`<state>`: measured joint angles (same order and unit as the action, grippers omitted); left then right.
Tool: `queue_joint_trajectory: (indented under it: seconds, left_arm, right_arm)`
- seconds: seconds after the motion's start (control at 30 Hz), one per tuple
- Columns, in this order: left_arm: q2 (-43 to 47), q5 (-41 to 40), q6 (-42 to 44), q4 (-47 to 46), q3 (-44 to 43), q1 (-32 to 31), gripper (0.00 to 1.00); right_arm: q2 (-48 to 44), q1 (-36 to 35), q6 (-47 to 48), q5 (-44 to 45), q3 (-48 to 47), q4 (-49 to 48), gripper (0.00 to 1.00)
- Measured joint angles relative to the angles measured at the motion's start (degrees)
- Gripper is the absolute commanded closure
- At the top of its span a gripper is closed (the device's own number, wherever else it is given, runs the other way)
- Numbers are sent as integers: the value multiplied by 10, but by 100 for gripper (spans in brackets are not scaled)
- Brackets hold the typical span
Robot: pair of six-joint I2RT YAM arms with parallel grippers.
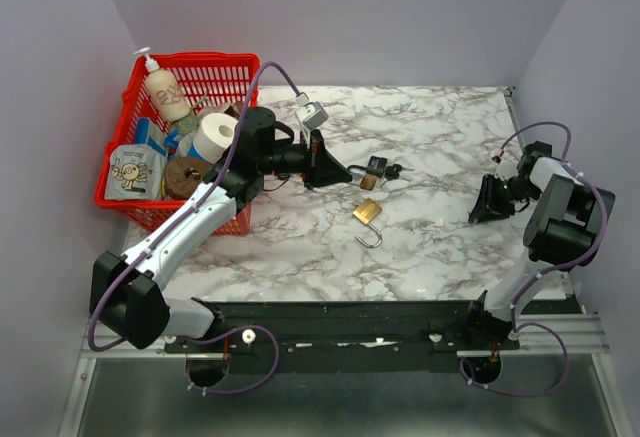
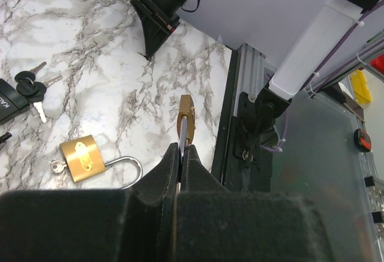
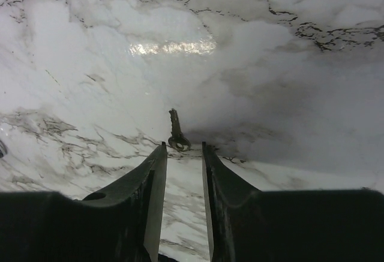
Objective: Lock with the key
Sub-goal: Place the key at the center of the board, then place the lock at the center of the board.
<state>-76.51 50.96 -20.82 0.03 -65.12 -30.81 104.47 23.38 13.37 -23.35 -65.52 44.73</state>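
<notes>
My left gripper [image 2: 182,148] is shut on a brass padlock [image 2: 186,117], which I see edge-on sticking out past the fingertips; from above the left gripper [image 1: 345,170] hovers mid-table. A second brass padlock [image 2: 81,159] lies on the marble with its shackle open and a small key stub in its keyhole; in the top view this second padlock [image 1: 367,211] sits just in front of the left gripper. My right gripper [image 3: 183,148] is open and low over the table, with a small metal key [image 3: 176,131] lying flat just beyond its fingertips, touching neither finger. Seen from above, the right gripper [image 1: 487,207] is at the right side of the table.
A bunch of black-headed keys [image 1: 392,170] and a black padlock [image 2: 9,101] lie past the left gripper. A red basket [image 1: 120,197] with a bottle, tape roll and other items stands at the far left. The table's front rail [image 2: 246,94] runs close by.
</notes>
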Motion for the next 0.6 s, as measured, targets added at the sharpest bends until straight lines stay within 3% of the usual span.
queue_joint_trajectory:
  seconds: [0.23,0.27,0.3,0.47,0.6]
  left_arm:
    - [5,0,-1,27,0,0,100]
    - [5,-1,-2,34,0,0,100]
    - [3,-2,-3,47,0,-1,100]
    - [-20,-1,-26,89,-3,-2,100]
    - [-39,-6,-56,115,-3,-6,100]
  right_arm:
    - [-61,-15,45,-28,-45,63,30]
    - [-85,-30,55,-31,-55,68,9]
    - [-127,-42,72,-36,-66,70,1]
    - [-283,-230,98,-50,-74,45,0]
    - [-362,-340,121,-57,-88,43,0]
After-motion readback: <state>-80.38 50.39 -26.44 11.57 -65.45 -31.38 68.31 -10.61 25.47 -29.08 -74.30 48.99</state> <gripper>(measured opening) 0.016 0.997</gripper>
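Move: The right hand has already let go of the key, which lies on the marble about 1 cm ahead of it and just below. From that hand the open brass padlock is some 25 cm left and 2 cm ahead, the black padlock about 23 cm left and 13 cm ahead. The left hand holds the small padlock; from it the open brass padlock is roughly 6 cm right, 4 cm ahead and 30 cm below, the key about 30 cm right. Up and to the left, some 24 and 19 cm, the right hand leaves the key and speeds up, its fingers spreading from part-open to wide; it turns about 45 degrees counter-clockwise and tips up from pointing down to pointing forward-left. The left hand sinks about 5 cm towards the open brass padlock, rolling nearly 20 degrees, still gripping the small padlock's shackle. ##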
